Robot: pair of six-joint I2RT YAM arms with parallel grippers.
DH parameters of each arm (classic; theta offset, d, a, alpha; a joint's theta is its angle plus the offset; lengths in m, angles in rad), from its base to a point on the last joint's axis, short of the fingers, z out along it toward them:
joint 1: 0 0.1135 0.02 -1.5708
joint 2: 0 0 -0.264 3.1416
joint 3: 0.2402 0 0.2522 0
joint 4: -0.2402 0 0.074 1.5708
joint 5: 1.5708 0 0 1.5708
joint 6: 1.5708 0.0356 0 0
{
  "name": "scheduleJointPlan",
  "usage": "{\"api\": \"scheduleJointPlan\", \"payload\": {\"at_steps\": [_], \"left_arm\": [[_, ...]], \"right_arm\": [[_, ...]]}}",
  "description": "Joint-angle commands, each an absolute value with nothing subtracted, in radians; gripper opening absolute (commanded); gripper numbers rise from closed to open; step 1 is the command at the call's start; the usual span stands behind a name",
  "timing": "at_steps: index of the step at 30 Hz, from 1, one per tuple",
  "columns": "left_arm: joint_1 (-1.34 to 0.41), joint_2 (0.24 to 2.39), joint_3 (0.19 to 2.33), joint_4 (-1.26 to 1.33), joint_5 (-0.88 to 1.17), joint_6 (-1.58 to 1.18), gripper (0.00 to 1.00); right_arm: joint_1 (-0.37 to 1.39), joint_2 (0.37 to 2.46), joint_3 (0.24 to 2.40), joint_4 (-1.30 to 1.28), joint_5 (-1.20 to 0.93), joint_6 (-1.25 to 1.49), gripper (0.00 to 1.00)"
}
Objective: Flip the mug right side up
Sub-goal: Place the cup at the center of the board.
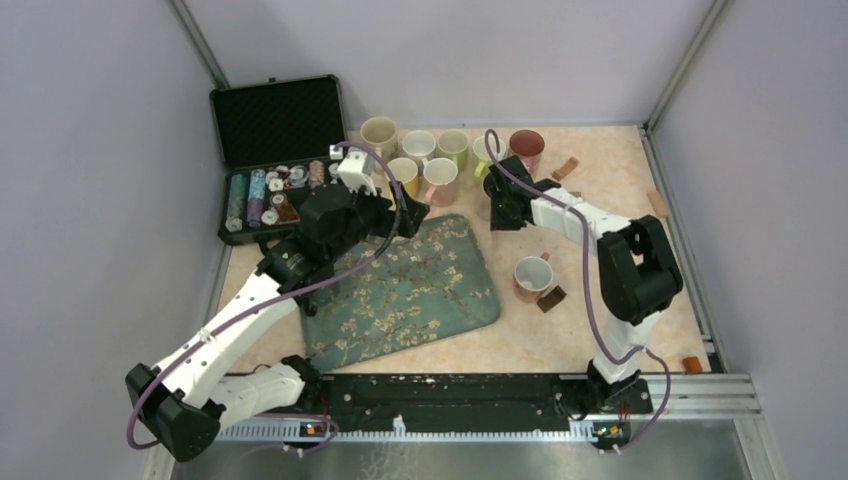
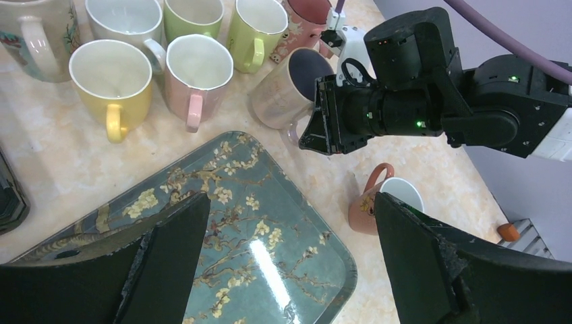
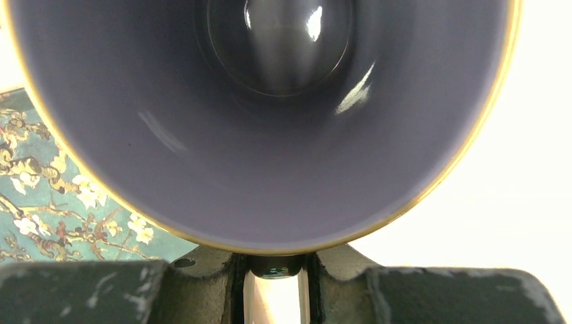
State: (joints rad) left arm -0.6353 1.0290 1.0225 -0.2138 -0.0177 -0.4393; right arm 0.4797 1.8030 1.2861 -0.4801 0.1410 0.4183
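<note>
The mug (image 2: 287,91) is pinkish outside and purple inside with a gold rim. It is tipped over, its mouth facing up and to the right, just beyond the tray's far corner. My right gripper (image 2: 316,131) is shut on its handle. In the right wrist view the purple inside of the mug (image 3: 270,101) fills the frame, and the right gripper (image 3: 276,287) pinches the pale handle below the rim. My left gripper (image 2: 290,202) hangs wide open above the floral tray (image 2: 256,250), holding nothing. From above, the left gripper (image 1: 405,218) and the right gripper (image 1: 500,203) stand close together.
Several upright mugs (image 1: 420,150) are grouped at the back, and a brown mug (image 1: 530,277) stands right of the tray (image 1: 440,300). An open black case (image 1: 275,150) with chips sits at the back left. Small brown blocks (image 1: 566,168) lie on the right side.
</note>
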Motion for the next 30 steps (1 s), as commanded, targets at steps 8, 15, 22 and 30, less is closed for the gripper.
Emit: {"api": "scheduleJointPlan", "payload": {"at_steps": [8, 15, 22, 30], "left_arm": [[-0.629, 1.018, 1.006, -0.205, -0.035, -0.442, 0.98], [-0.63, 1.031, 0.998, -0.204, -0.035, -0.449, 0.98], [-0.628, 1.048, 0.981, -0.206, -0.041, -0.472, 0.98], [-0.627, 1.061, 0.985, -0.254, -0.093, -0.503, 0.98]], "right_arm": [[0.472, 1.853, 1.451, -0.467, 0.177, 0.376, 0.03], [0.473, 1.879, 1.484, -0.503, 0.185, 0.364, 0.2], [0.475, 1.882, 1.498, -0.518, 0.169, 0.364, 0.43], [0.476, 1.826, 1.483, -0.529, 0.168, 0.374, 0.62]]}}
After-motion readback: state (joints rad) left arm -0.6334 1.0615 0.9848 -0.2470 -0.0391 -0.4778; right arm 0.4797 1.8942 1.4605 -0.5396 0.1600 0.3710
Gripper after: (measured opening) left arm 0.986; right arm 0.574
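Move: The dark-lined mug hangs by its handle from the right fingers; its standing spot is about 7 cm ahead, 1 cm left and roughly 6 cm below that hand. From the same hand, the pink mug is about 8 cm ahead and 11 left, the second green mug 15 ahead and level sideways, the red mug 15 ahead and 9 right. From the left hand, the spot is some 16 cm ahead, 14 right and 30 below. The dark-lined mug, still pinched by its handle, is eased about 1.5 cm forward and very slightly down towards the second green mug; then the right fingers open and let go of the handle, and that hand goes another 1.5 cm or so forward while rising some 2 cm. The empty left hand, wide open, sinks about 3.5 cm. ##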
